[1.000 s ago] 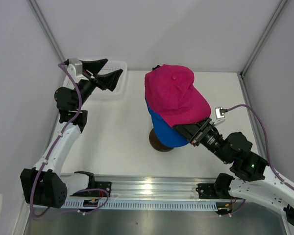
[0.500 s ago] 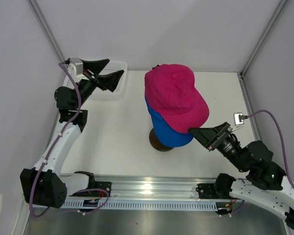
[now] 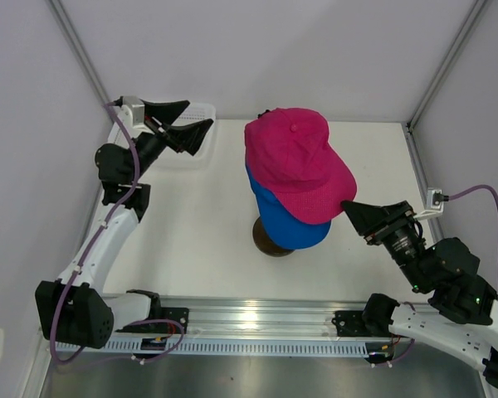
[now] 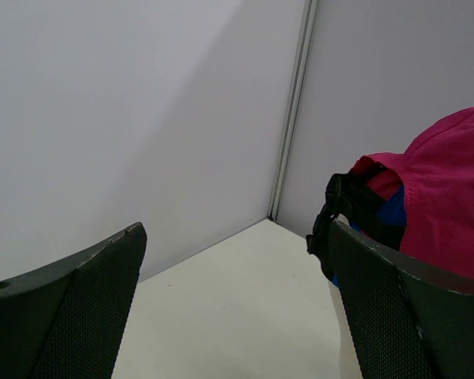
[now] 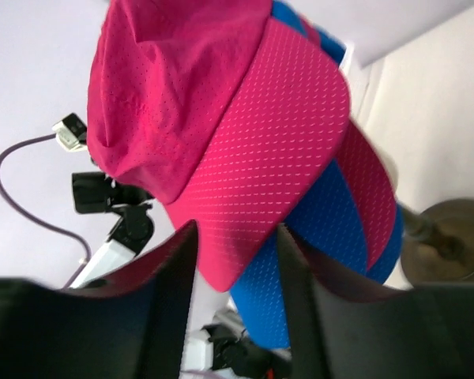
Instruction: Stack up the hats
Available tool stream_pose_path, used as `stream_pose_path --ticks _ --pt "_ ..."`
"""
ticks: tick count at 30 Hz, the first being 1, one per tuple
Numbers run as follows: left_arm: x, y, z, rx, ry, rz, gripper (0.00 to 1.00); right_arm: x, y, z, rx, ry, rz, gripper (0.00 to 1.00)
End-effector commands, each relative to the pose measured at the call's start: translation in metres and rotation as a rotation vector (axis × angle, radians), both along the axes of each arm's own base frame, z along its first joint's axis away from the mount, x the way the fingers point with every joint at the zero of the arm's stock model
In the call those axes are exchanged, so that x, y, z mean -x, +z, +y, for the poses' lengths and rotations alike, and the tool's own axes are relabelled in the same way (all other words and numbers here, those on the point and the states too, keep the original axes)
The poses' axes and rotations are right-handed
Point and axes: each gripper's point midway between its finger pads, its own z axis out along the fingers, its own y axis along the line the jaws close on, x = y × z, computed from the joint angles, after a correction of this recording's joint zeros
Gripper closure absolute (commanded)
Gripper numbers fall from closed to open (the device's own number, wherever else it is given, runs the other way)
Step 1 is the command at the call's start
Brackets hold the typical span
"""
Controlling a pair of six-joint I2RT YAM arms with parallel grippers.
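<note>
A pink hat (image 3: 295, 157) sits on top of a stack of hats on the mannequin head, with a blue hat (image 3: 286, 225) showing under it. The right wrist view shows the pink brim (image 5: 261, 158) above a blue brim (image 5: 332, 229), with more pink and blue layers beneath. My right gripper (image 3: 355, 214) hovers just right of the brims, open, its jaws apart and the pink brim's edge between them (image 5: 237, 233). My left gripper (image 3: 197, 114) is raised at the far left, wide open and empty (image 4: 237, 237). The pink hat's back strap (image 4: 347, 201) shows past its right finger.
The mannequin head's dark round base (image 3: 270, 243) stands mid-table under the stack. A white mesh basket (image 3: 191, 157) lies at the back left, below my left gripper. White enclosure walls and metal posts close in the back and both sides.
My right gripper has opened wider and shifted to the right, its jaws still at the pink brim's edge. The left arm has barely moved.
</note>
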Motion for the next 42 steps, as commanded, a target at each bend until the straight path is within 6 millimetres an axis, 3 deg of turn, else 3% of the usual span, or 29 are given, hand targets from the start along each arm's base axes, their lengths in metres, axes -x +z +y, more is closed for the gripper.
stream_pose_path --ticks 1,5,6,13,14,18,22,26,27,29,32,37,39,40,42 --pt "0.006 0.016 -0.007 -0.004 -0.036 -0.044 0.01 -0.013 0.021 -0.022 -0.002 -0.134 -0.038 0.59" --pt "0.005 0.016 -0.01 -0.001 -0.046 -0.039 0.0 -0.014 0.027 -0.006 -0.013 -0.089 -0.043 0.85" --pt "0.003 0.013 -0.011 -0.001 -0.049 -0.03 0.01 -0.013 0.025 0.003 -0.019 -0.06 -0.025 1.0" --pt "0.004 0.002 -0.023 0.0 -0.077 -0.005 0.0 -0.001 0.006 0.042 -0.177 0.116 0.083 1.0" --pt "0.004 0.001 -0.023 0.004 -0.078 0.0 0.01 -0.002 -0.005 0.045 -0.181 0.118 0.107 1.0" --pt "0.009 0.002 -0.031 0.003 -0.108 -0.001 0.0 -0.003 -0.021 0.038 -0.268 0.092 0.156 1.0" --pt "0.012 0.007 -0.038 -0.006 -0.106 0.013 0.01 0.0 -0.019 0.024 -0.414 0.085 0.133 1.0" --pt "0.019 0.019 -0.046 -0.001 -0.091 0.01 0.01 0.002 -0.006 0.019 -0.456 0.092 0.093 1.0" --pt "0.022 0.03 -0.044 -0.001 -0.075 -0.016 0.01 0.002 -0.003 0.024 -0.442 0.105 0.085 1.0" --pt "0.02 0.033 -0.042 0.009 -0.034 0.002 0.0 0.005 0.012 0.027 -0.434 0.128 0.066 1.0" --pt "0.025 0.046 -0.031 0.038 0.019 0.013 0.0 0.008 0.016 0.042 -0.42 0.183 0.085 1.0" --pt "0.052 0.079 -0.013 0.089 0.06 0.017 0.01 0.003 0.002 0.04 -0.458 0.156 0.133 1.0" --pt "0.054 0.078 -0.007 0.081 0.099 0.058 0.0 0.003 0.004 0.035 -0.483 0.144 0.124 1.0" --pt "0.067 0.098 -0.003 0.09 0.099 0.022 0.0 0.004 0.006 0.032 -0.486 0.142 0.112 1.0" --pt "0.078 0.107 -0.007 0.05 0.075 0.006 0.01 0.004 0.013 0.029 -0.496 0.136 0.093 1.0"
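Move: The pink hat's brim reaches in between the right hand's half-open fingers, its middle some 4 cm left, 1 cm ahead and 2 cm above. Its crown is about 10 cm ahead, 11 cm left and 7 cm higher. The blue hat's brim hangs below, around 10 cm left, 3 cm back and 5 cm down. From the left hand the pink brim is roughly 25 cm right, 18 cm back and slightly lower. Right fingers pinch the pink brim's edge, rolling and shifting about 4 cm left; left hand rises back 8 cm. ##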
